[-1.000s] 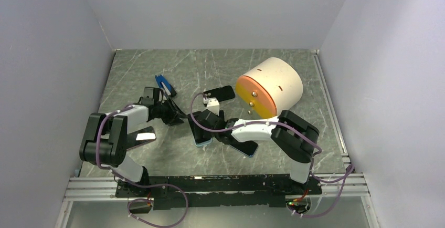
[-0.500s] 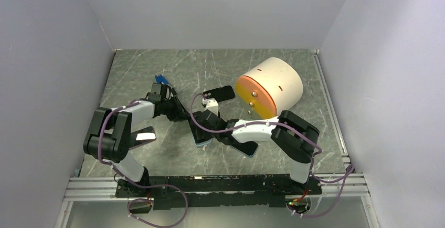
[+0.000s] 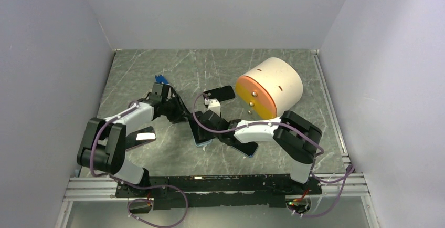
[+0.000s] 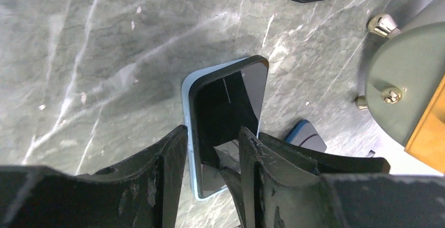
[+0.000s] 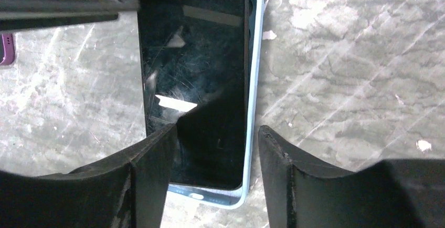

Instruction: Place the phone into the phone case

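The black phone (image 3: 201, 130) lies face up on the light blue phone case (image 3: 203, 143) near the table's middle. In the right wrist view the phone (image 5: 194, 81) shows the case rim (image 5: 254, 107) along its right side and near end only. In the left wrist view the phone (image 4: 231, 94) sits slightly askew over the case (image 4: 186, 107). My left gripper (image 4: 210, 149) is open, its fingers straddling one end of the phone. From the opposite end my right gripper (image 5: 215, 149) is open too, one finger (image 5: 157, 170) over the glass and the other just outside the case rim.
A big cream cylinder (image 3: 273, 86) with an orange face lies behind the right arm. A black case (image 3: 220, 93) lies at the back, a blue item (image 3: 161, 79) behind the left gripper, another phone (image 3: 137, 136) at the left, a dark blue-edged case (image 4: 307, 136) under the right arm.
My left gripper has moved only slightly, staying near the phone's end. The right gripper stayed over the phone and its jaws have narrowed.
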### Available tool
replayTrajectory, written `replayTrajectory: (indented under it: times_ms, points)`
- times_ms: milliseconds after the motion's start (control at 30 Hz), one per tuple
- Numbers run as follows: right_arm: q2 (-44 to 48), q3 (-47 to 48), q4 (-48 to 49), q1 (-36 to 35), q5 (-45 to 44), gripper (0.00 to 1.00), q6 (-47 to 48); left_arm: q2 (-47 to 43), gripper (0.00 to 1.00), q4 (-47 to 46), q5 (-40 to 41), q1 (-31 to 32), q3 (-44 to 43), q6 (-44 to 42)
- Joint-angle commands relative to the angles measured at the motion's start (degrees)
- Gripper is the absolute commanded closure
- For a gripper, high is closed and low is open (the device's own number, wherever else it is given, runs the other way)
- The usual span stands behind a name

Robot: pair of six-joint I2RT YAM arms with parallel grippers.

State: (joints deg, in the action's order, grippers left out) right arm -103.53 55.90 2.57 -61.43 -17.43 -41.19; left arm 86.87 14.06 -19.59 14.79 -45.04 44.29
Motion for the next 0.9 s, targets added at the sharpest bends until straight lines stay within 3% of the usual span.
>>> replayTrajectory:
  times_ms: [0,167,433,700,867]
  points:
    - [3.3,-1.4,0.7,-0.2,-0.2,0.34,-0.7,-3.0,0.53,5.1,5.4,0.1,-3.5,-1.9]
    - [4.9,-2.7,1.2,-0.2,1.1,0.18,4.5,2.0,0.53,6.5,4.5,-0.6,-7.3,-1.7]
    - [9.0,-5.5,3.8,-0.4,8.8,0.09,21.6,8.2,0.57,8.6,7.2,-0.6,-13.2,-1.7]
    - [11.8,-9.7,8.5,-0.4,21.0,0.09,42.3,9.1,0.60,8.0,7.0,-0.6,-12.4,-1.7]
    - [13.7,-13.9,13.2,-1.6,21.4,0.10,52.0,9.1,0.62,6.8,6.1,-0.6,-11.2,-1.7]
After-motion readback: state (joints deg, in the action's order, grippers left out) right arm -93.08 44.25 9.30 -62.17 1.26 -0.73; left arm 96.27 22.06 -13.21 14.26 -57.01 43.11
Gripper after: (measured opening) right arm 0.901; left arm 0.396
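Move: At the phone's near half, the right hand has the middle of the phone, lying unseated in its light-blue case, about 3 cm ahead, 3 cm to its left and 2 cm below; a blue-edged phone lies 15 cm to its right and 3 cm back. The phone's middle is some 4 cm back, 4 cm right and 4 cm below the left hand. From that hand, the black case lies 12 cm ahead and 13 cm right, the stapler 15 cm ahead and 11 cm left. Opening its fingers wide, the right hand backs about 5 cm towards the robot, drifting right and arcing up 2 cm before partly sinking, while it turns some 40 degrees counter-clockwise and its fingers tip up. The left hand, fingers staying part open, hops up a little, then travels nearly 4 cm forward and down towards the table by the case's far end. ##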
